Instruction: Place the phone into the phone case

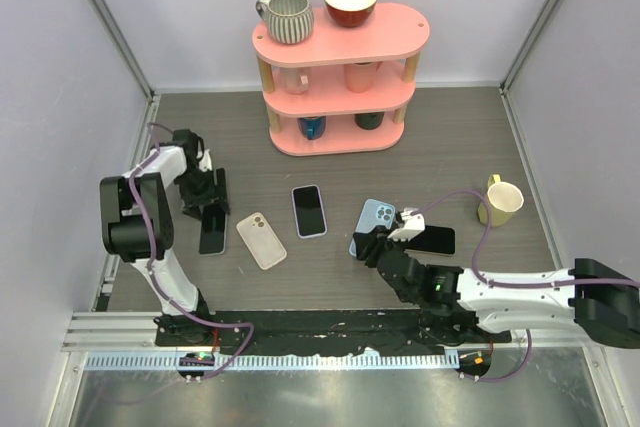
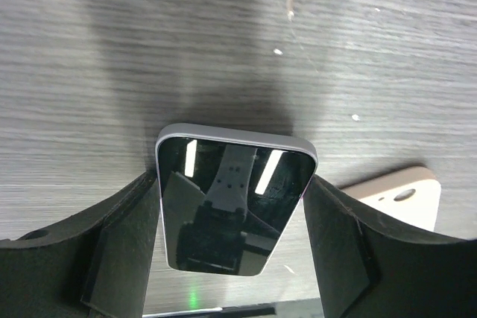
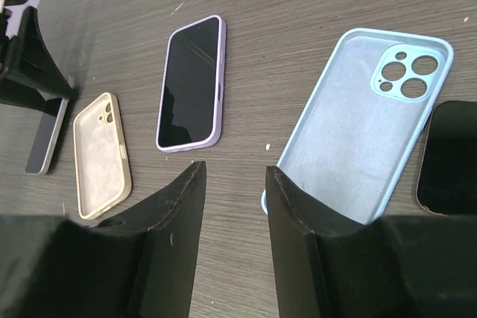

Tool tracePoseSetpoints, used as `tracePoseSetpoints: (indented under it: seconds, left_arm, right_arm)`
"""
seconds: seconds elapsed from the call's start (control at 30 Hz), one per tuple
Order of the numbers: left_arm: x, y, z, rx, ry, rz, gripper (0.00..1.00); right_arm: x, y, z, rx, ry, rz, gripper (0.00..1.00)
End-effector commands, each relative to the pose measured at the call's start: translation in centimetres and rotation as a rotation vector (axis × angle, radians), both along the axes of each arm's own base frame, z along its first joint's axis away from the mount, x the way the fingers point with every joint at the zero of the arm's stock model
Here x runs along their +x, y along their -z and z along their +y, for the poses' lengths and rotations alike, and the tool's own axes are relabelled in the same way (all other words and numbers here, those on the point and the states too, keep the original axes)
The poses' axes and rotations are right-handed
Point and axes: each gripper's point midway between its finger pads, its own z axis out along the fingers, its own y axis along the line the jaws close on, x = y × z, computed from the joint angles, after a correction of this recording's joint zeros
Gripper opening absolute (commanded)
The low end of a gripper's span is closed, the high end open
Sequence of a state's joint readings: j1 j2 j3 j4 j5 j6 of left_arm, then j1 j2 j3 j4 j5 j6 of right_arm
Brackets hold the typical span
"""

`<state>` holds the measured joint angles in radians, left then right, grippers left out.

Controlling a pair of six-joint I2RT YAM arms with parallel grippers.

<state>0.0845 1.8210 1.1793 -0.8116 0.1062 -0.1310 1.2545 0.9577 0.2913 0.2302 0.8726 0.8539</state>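
Note:
My left gripper [image 1: 208, 199] [image 2: 232, 184] is shut on the sides of a grey-edged phone [image 1: 212, 234] [image 2: 232, 214], screen up, at the left of the table. An empty cream case [image 1: 261, 240] [image 2: 395, 195] [image 3: 98, 156] lies just right of it. My right gripper [image 1: 372, 245] [image 3: 235, 173] is open and empty, low over the table, with its right finger at the near left corner of an empty light blue case [image 1: 376, 217] [image 3: 358, 132]. A black phone [image 1: 432, 240] [image 3: 451, 158] lies right of that case.
A phone in a purple case [image 1: 309, 210] [image 3: 190, 83] lies mid-table between the two empty cases. A pink three-tier shelf [image 1: 340, 47] with mugs and a bowl stands at the back. A yellow mug [image 1: 502, 202] stands at the right.

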Motion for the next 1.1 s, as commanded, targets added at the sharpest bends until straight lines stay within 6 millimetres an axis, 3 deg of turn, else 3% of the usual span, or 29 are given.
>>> tracePoseSetpoints:
  seconds: [0.0, 0.47, 0.8, 1.07]
  left_arm:
    - [-1.0, -1.0, -3.6, -0.246, -0.128, 0.03, 0.39]
    - [-0.4, -5.3, -6.7, -0.445, -0.276, -0.097, 0.33]
    - [-2.1, -5.0, -8.9, -0.526, -0.389, -0.082, 0.29]
    - [-1.3, -6.1, -9.5, -0.581, -0.501, -0.129, 0.29]
  right_arm:
    - [0.3, -1.4, 1.4, 0.042, -0.011, -0.009, 0.44]
    - [0.3, -1.2, 2.7, 0.049, -0.033, 0.009, 0.44]
    - [0.4, -1.1, 3.0, 0.044, -0.033, 0.011, 0.44]
    - [0.4, -0.5, 3.5, 0.026, -0.048, 0.017, 0.44]
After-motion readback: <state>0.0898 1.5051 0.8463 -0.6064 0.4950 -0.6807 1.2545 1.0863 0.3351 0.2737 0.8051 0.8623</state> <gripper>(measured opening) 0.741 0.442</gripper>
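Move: The left hand already pinches the black phone by one end. The beige phone case lies about 15 cm to its right, some 11 cm nearer the base and roughly 4 cm below the hand point. The lavender-cased phone is about 28 cm right of the hand and 2 cm back, also on the table. From the right hand, the beige case lies some 30 cm left, 4 cm ahead and 12 cm lower. The left hand raises and carries its pinched phone 8 cm right towards the beige case, turning 25 degrees counter-clockwise. ##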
